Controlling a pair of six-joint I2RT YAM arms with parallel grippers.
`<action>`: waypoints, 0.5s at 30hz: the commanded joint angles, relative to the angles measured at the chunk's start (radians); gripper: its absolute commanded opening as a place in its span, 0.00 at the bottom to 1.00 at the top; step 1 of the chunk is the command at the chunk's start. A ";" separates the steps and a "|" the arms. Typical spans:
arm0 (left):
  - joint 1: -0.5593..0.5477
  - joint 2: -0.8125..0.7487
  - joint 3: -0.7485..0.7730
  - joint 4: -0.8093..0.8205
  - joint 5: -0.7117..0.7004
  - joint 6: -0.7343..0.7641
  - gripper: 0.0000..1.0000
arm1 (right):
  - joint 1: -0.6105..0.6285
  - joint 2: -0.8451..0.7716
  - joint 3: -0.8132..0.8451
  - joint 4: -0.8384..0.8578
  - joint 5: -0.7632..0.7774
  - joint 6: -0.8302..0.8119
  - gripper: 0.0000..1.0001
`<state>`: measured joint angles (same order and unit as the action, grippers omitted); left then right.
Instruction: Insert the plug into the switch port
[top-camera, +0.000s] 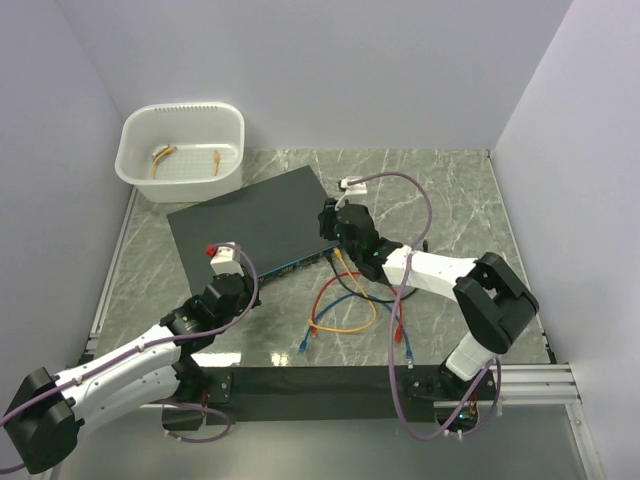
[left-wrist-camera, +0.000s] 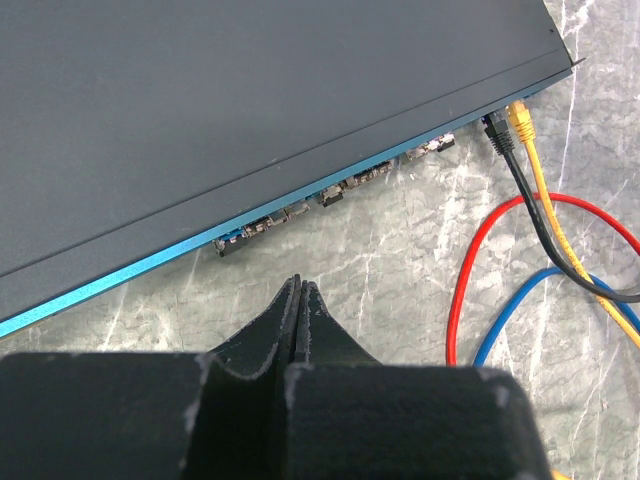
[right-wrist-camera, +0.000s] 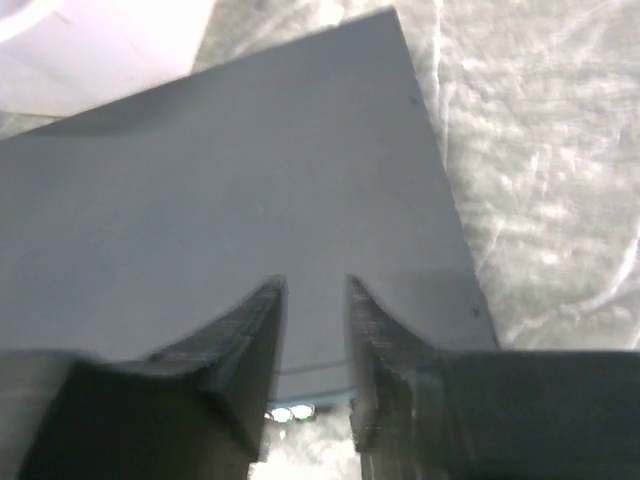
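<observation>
The flat black switch (top-camera: 250, 215) lies in the middle of the table, its teal face (left-wrist-camera: 120, 285) turned toward the arms. A row of small square switch ports (left-wrist-camera: 335, 193) runs along that face. At its right end a yellow plug (left-wrist-camera: 519, 120) and a black plug (left-wrist-camera: 495, 132) sit against the face, seemingly seated in ports. My left gripper (left-wrist-camera: 300, 285) is shut and empty, low in front of the teal face. My right gripper (right-wrist-camera: 313, 285) hovers open over the switch's right end (top-camera: 333, 222), nothing between its fingers.
Red (left-wrist-camera: 460, 270), blue (left-wrist-camera: 515, 305), yellow and black cables loop on the marble in front of the switch's right end (top-camera: 340, 300). A loose blue plug (top-camera: 303, 343) lies near the arm bases. A white tub (top-camera: 182, 148) holding orange pieces stands at the back left.
</observation>
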<state>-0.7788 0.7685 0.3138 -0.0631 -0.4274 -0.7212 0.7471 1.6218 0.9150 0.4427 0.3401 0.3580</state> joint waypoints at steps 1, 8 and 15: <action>-0.002 -0.006 -0.004 0.042 -0.016 0.005 0.01 | -0.002 -0.086 -0.008 -0.093 0.057 0.001 0.45; -0.005 0.037 0.011 0.039 -0.011 0.008 0.11 | -0.015 -0.221 -0.071 -0.248 0.096 0.077 0.68; -0.007 0.055 0.022 0.032 -0.013 0.005 0.53 | -0.123 -0.243 -0.100 -0.364 -0.002 0.148 0.74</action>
<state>-0.7807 0.8265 0.3141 -0.0570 -0.4263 -0.7177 0.6838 1.3895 0.8314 0.1532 0.3698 0.4522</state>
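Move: The empty right hand hovers over the switch's right front corner; the black plug, already in its port, lies about 4 cm back from it, 1 cm to its right and 12 cm below. The yellow plug sits some 3 cm to the right of the black one, level with it; the red cable's loop is about 10 cm back, 8 cm right. From the left hand the black plug lies roughly 11 cm ahead, 18 cm right and 5 cm lower. Well above the plugs, the right hand swings 7 cm right, partly back, opening wide; the left opens halfway. ##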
